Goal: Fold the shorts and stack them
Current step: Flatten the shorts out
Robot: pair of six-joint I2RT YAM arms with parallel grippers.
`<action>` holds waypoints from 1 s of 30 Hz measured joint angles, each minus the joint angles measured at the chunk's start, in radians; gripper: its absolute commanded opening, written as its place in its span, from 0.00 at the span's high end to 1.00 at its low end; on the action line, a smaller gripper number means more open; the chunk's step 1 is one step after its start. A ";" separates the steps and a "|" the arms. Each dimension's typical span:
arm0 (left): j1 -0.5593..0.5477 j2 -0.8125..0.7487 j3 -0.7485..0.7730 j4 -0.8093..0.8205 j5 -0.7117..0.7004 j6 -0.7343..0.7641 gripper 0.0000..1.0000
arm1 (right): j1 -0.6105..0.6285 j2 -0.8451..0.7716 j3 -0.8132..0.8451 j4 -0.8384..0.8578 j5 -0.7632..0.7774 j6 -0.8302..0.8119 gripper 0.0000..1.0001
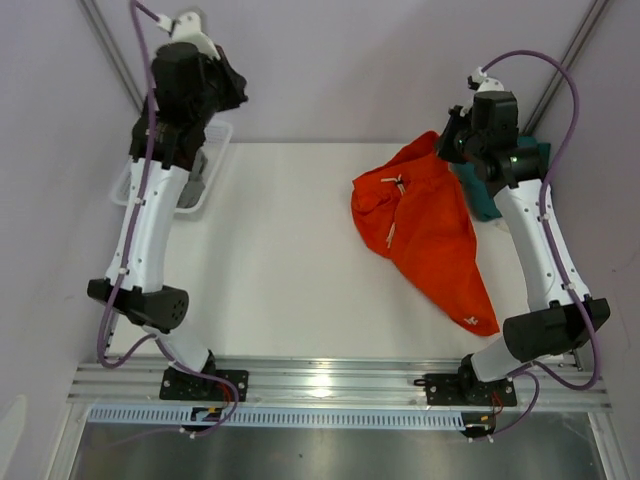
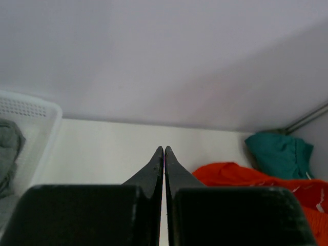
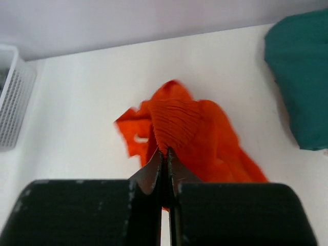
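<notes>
The orange shorts (image 1: 425, 235) lie crumpled on the right half of the white table, their white drawstring (image 1: 394, 205) showing. My right gripper (image 3: 166, 150) is shut on the ribbed waistband of the orange shorts (image 3: 192, 128) at their far corner (image 1: 445, 140), lifting that edge. The teal-green shorts (image 1: 487, 200) sit bunched at the far right, partly under the right arm, and show in the right wrist view as teal shorts (image 3: 297, 77). My left gripper (image 2: 164, 149) is shut on nothing, held high at the far left (image 1: 232, 88), well away from both pairs.
A white slotted basket (image 1: 215, 170) holding grey cloth stands at the far left under the left arm; its rim (image 2: 31, 110) shows in the left wrist view. Pale walls close the back and sides. A metal rail (image 1: 330, 380) runs along the near edge.
</notes>
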 measured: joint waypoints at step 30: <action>-0.362 -0.248 -1.086 1.040 0.764 0.256 0.39 | 0.283 -0.016 -0.013 -0.190 0.052 0.044 1.00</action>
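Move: The waistband's free end, the left hand's likely goal, hangs about 28 cm to its right, 2 cm ahead and 38 cm lower. The right gripper is some 40 cm to that hand's right, nearly level fore and aft and 15 cm lower; the white basket is 20 cm left, 12 cm ahead. From the right hand, already pinching the waistband, the free end is 14 cm left, 4 cm ahead, 24 cm down; the leg ends trail 18 cm back, 10 cm right. Still pinching the waistband, the right hand carries it about 10 cm left and 7 cm back, sinking slightly. The empty left hand swings some 24 cm right towards the waistband, dropping steeply, then drawing back and rising partway to end about 14 cm lower and 14 cm farther back; it turns some 65 degrees clockwise while its shut fingers open wide. ##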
